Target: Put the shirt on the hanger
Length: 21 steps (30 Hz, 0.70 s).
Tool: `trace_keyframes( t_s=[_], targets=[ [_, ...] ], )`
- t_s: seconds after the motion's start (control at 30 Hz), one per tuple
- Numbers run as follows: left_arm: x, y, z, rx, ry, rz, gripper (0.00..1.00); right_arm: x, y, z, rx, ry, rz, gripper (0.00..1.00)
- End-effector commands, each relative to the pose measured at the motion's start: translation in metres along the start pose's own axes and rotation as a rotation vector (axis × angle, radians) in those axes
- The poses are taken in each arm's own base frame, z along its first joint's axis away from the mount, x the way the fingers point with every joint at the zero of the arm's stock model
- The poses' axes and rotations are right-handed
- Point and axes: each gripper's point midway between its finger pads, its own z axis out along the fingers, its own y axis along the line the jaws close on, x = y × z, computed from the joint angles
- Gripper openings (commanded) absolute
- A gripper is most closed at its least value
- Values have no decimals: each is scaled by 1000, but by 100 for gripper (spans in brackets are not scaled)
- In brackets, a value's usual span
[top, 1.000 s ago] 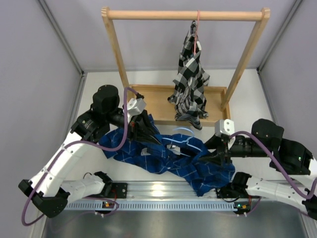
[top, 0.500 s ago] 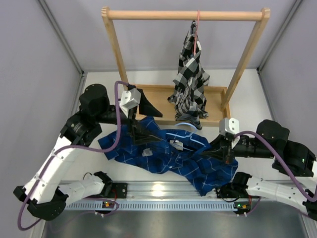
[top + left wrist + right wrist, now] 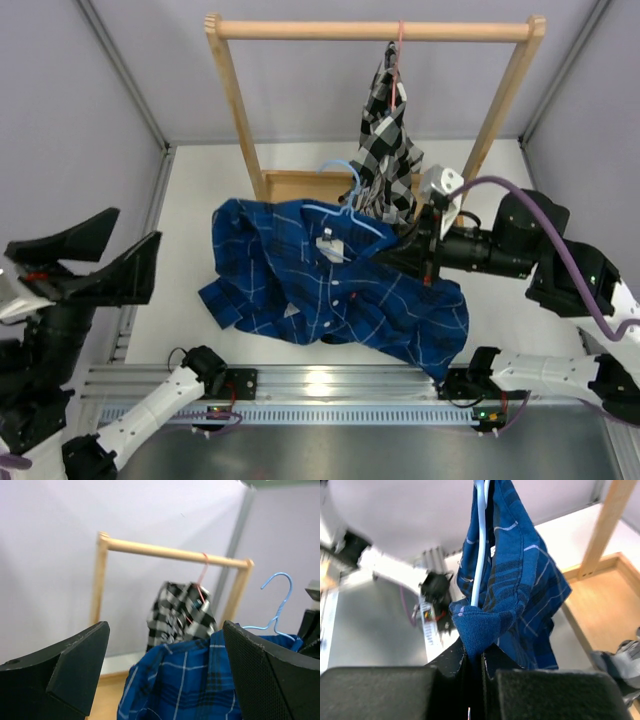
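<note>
The dark blue plaid shirt [image 3: 330,290] hangs off the table, draped on the light-blue wire hanger [image 3: 350,212], whose hook [image 3: 335,166] points toward the rack. My right gripper [image 3: 415,245] is shut on a bunched fold of the shirt [image 3: 477,625] at the hanger's right end, and the hanger wire [image 3: 480,540] runs down into that fold. My left gripper [image 3: 100,262] stands wide open, high at the far left, away from the cloth. In the left wrist view its gripper [image 3: 165,630] frames the shirt [image 3: 185,680] and the hanger hook [image 3: 280,600] from a distance.
A wooden rack [image 3: 370,30] stands at the back with a black-and-white checked shirt [image 3: 385,150] on a pink hanger. Its wooden base [image 3: 300,185] lies behind the blue shirt. An aluminium rail [image 3: 330,380] runs along the near edge. Grey walls close in both sides.
My left gripper let go of the shirt, opened wide and drew back up to the left. My right gripper shut on the shirt and raised it, with the hanger, toward the rack.
</note>
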Motion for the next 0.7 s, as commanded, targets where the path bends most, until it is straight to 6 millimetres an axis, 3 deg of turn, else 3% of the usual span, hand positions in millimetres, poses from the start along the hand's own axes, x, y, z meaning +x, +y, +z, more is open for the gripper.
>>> trace_keyframes(
  t_s=[0.0, 0.07, 0.1, 0.17, 0.2, 0.23, 0.27, 0.33, 0.4, 0.43, 0.53, 0.63, 0.67],
  targets=[
    [56, 47, -4, -245, 95, -4, 98, -104, -6, -13, 96, -310, 42, 0],
    [81, 51, -11, -248, 144, 14, 98, -125, -26, -13, 212, -360, 59, 0],
    [106, 56, -20, -255, 186, 28, 98, -151, -28, -29, 252, -434, 61, 0],
    [122, 63, -31, -273, 201, 46, 98, -172, -43, -34, 338, -479, 50, 0],
    [119, 65, -41, -276, 168, 37, 98, -195, -41, -51, 356, -543, 30, 0],
    [135, 69, -45, -286, 188, 49, 98, -204, -39, -55, 357, -564, 17, 0],
    [131, 72, -53, -293, 154, 48, 98, -210, -40, -51, 356, -567, 4, 0],
    [151, 78, -57, -309, 163, 62, 98, -234, -29, -67, 324, -636, -27, 0],
    [159, 81, -64, -312, 147, 59, 98, -246, -26, -71, 316, -671, -46, 0],
    [178, 84, -63, -316, 177, 61, 98, -253, -25, -76, 321, -706, -53, 0],
    [188, 79, -61, -292, 181, 33, 98, -256, -43, -82, 420, -747, -49, 0],
    [189, 74, -60, -266, 187, 20, 98, -246, -61, -73, 508, -737, -27, 0],
    [191, 75, -61, -272, 191, 22, 98, -238, -66, -62, 518, -710, -22, 0]
  ],
)
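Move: My right hand still grips the blue shirt's shoulder and one end of the blue hanger. The middle of the rack's top rail is about 38 cm ahead of it, 5 cm left and some 20 cm up. The checked shirt hangs from that rail, roughly 38 cm straight ahead and 8 cm lower than my hand; the rack's base board lies 38 cm ahead, 5 cm left, 41 cm below. From my empty left hand the rail's middle is 38 cm ahead, 45 cm right and 7 cm up. I swing my right hand up some 20 cm, lifting the blue shirt and hanger towards the rack's rail, with about 7 cm forward and 5 cm right; the wrist turns roughly 40 degrees, fingers tilting up and swinging clockwise, the pinch kept. My left hand, open and empty, sinks about 22 cm and eases forward, tipping down a little. ##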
